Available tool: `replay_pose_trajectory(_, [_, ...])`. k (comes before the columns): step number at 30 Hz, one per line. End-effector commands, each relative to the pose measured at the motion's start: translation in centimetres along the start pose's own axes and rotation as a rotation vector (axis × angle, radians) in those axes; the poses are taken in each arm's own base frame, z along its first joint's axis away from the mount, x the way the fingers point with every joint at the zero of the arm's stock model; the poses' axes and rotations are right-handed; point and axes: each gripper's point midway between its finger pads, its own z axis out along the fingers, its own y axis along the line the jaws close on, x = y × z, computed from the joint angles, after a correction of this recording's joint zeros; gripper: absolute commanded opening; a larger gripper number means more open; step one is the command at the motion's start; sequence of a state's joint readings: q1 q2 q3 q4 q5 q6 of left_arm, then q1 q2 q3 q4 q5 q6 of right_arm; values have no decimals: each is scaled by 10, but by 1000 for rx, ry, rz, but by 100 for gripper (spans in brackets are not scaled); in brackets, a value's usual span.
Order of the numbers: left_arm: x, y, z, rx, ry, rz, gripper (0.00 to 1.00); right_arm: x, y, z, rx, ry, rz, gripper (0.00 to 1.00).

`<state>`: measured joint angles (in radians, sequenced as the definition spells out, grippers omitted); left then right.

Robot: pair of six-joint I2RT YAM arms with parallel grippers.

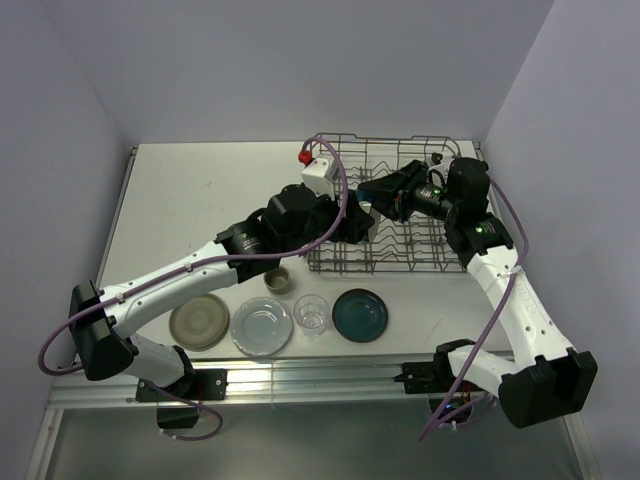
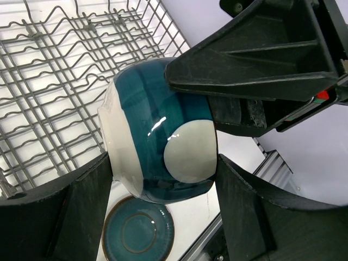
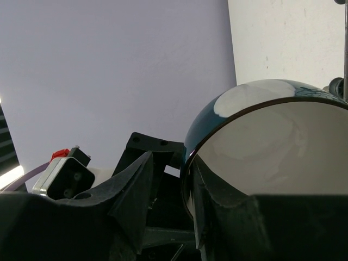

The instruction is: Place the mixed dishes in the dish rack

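Note:
The bowl [image 2: 157, 125], teal outside and cream inside [image 3: 272, 147], hangs on its side over the left-middle part of the dish rack [image 1: 400, 150]. My left gripper [image 2: 163, 160] is shut on it, one finger at the rim and one at the base. My right gripper [image 3: 173, 160] is open astride the rim, one finger inside and the other standing off the outer wall. On the table in front lie the grey-beige plate [image 1: 199, 322], pale blue plate [image 1: 262, 326], clear glass [image 1: 311, 313], dark teal plate [image 1: 360, 314] and mug [image 1: 277, 281].
The wire rack [image 2: 54, 81] holds no dishes in the part I see. The two grippers [image 1: 358, 222] [image 1: 372, 192] meet tip to tip above its left-middle part. A metal rail [image 1: 320, 375] runs along the table's front edge.

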<state>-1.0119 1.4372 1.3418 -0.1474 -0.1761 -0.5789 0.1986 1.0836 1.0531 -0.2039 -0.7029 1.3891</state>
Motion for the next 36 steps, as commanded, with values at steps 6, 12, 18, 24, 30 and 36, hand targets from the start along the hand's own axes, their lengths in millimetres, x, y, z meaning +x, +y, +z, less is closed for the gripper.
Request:
replay_pose_trajectory(6, [-40,-6,-12,6,-119,-3,0,7,27,-10,-48,6,-83,42])
replay_pose_trajectory(12, [-47,0,-14,0,-129,-7,0,6,21,-8,-35,8,-81,42])
replay_pose_trajectory(18, [-50,5,-14,-5,-132,-13,0,5,17,-7,-24,7,-78,42])
replay_pose_trajectory(24, [-53,12,-11,-17,-130,-9,0,2,12,-9,-8,-10,-89,42])
replay_pose_trajectory(30, [-59,23,-1,-60,-125,24,0,-14,3,-23,65,-91,-149,42])
replay_pose_trajectory(36, [-65,48,24,-140,-101,85,0,-42,-13,-62,175,-281,-237,42])
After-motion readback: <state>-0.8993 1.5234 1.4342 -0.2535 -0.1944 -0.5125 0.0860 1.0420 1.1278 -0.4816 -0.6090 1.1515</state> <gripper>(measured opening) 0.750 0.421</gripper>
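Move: My left hand already holds the bowl. The dish rack's middle is about 30 cm ahead of it, 14 cm to its right and some 30 cm lower. The teal plate lies about 7 cm back, 2 cm right and 33 cm below, with the glass cup some 7 cm back and 12 cm left at nearly that depth. From my right hand, its opened fingers straddling the rim, the bowl's middle is about 5 cm below, 1 cm back and 1 cm right. I leave the bowl to my left hand. Keeping its grip, that hand eases forward and left, then mostly forward towards the rack, about 5 cm in all and sinking 2 cm, with a slight roll. My right hand stays nearly still at first, fingers open, then quickly draws off the rim some 5 cm to the right, sinking a little and turning about 15 degrees. ##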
